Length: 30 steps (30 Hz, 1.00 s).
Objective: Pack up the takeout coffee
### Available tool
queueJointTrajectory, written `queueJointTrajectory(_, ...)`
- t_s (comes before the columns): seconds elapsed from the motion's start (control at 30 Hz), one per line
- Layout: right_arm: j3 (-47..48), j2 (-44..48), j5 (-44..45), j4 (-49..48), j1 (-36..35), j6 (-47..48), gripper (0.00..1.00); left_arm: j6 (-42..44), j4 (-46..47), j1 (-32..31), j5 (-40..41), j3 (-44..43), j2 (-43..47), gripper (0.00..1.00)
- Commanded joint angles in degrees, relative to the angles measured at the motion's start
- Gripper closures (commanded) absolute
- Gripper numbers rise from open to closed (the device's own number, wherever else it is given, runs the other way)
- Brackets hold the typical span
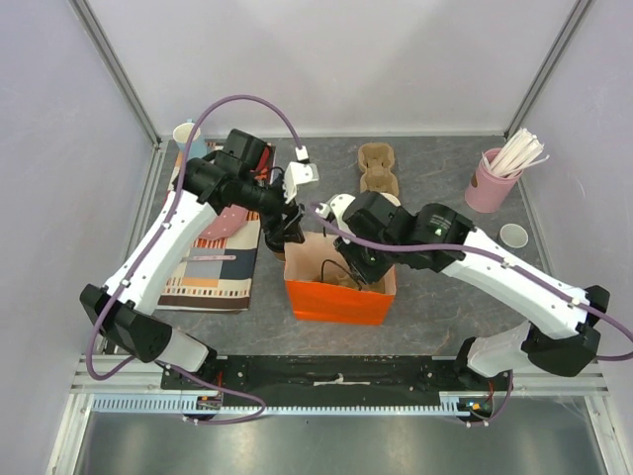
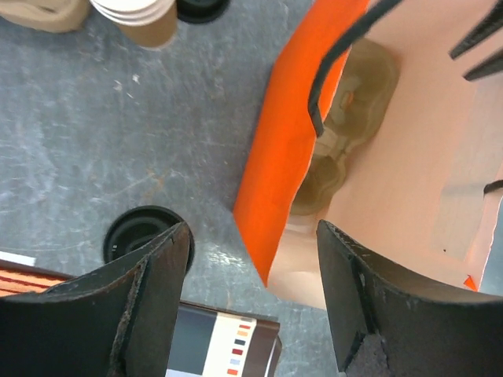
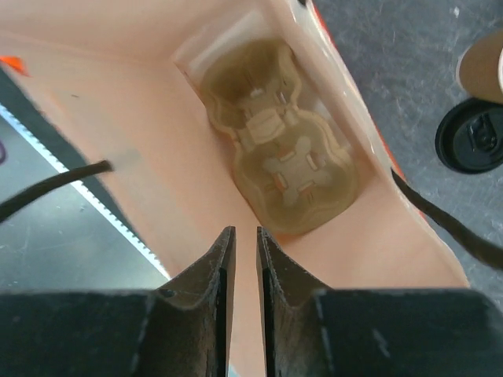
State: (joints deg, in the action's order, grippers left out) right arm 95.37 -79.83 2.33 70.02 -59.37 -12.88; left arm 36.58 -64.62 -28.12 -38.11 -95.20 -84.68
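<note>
The takeout coffee (image 2: 141, 233) shows from above as a round black lid on the grey table, just outside the left finger of my left gripper (image 2: 251, 236). That gripper is open and straddles the back left corner of the orange paper bag (image 2: 281, 157), holding nothing. The bag (image 1: 336, 302) stands open in the middle of the table with a brown pulp cup carrier (image 3: 279, 153) lying on its floor. My right gripper (image 3: 245, 232) reaches in at the bag's near wall, jaws closed to a thin slit over the bag's open inside. From above it is seen at the bag's mouth (image 1: 353, 269).
A stack of lidless paper cups (image 2: 145, 20) and a loose black lid (image 2: 203, 8) stand behind the bag. A second pulp carrier (image 1: 378, 168), a pink cup of straws (image 1: 492, 180), a white lid (image 1: 512, 235), a light blue mug (image 1: 186, 132) and a striped book (image 1: 213, 269) surround it.
</note>
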Motion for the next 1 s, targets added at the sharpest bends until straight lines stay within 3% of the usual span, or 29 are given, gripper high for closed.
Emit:
queueJointTrajectory(0.0,-4.5,-0.2,3.2,-4.9,-0.3,-1.3,0.77,2.9,-0.8,-1.1,-3.1,3.7,1.7,0.29)
queueJointTrajectory(0.13,-7.7,-1.6,3.5,-7.9,-0.3,0.9,0.77,1.7,-0.6,-1.1,-4.3,5.6,2.3,0.44)
queueJointTrajectory(0.37,-9.2,-2.4,1.7,-11.5,-1.4,14.4,0.8,0.5,-0.2,-1.1,-3.2,7.0,3.4,0.98)
queueJointTrajectory(0.67,-11.8,4.3,-4.9,-11.6,-2.1,24.6,0.86,0.0,2.2,-1.0,0.9,8.0,4.0,0.98)
queueJointTrajectory(0.97,-10.5,-1.4,-15.8,-8.7,-1.1,26.8,0.99,0.7,3.3,-1.0,-2.3,8.1,6.1,0.98)
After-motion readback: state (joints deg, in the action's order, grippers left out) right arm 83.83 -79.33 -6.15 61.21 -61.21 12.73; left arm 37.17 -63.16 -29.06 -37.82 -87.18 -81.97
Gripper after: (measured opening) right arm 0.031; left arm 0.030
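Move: The takeout bag's far-left top corner is 2 cm back, 1 cm to the right and about 4 cm below the open left gripper. The black-lidded coffee cup stands roughly 5 cm ahead, 4 cm left and 20 cm below that gripper. From the right gripper, over the bag's mouth, the drink tray lies about 2 cm ahead, 7 cm left and 22 cm down. The paper cup stack is some 18 cm ahead, 4 cm right and 20 cm below. Bring the left gripper about 3 cm down and 2 cm back onto the bag's far-left rim, shut the fingers to pinch the paper there, and hold. Meanwhile sink the right gripper some 5 cm into the bag towards the tray, then draw it back about 3 cm, turning it nearly 30 degrees counter-clockwise as its fingers shut fully. ##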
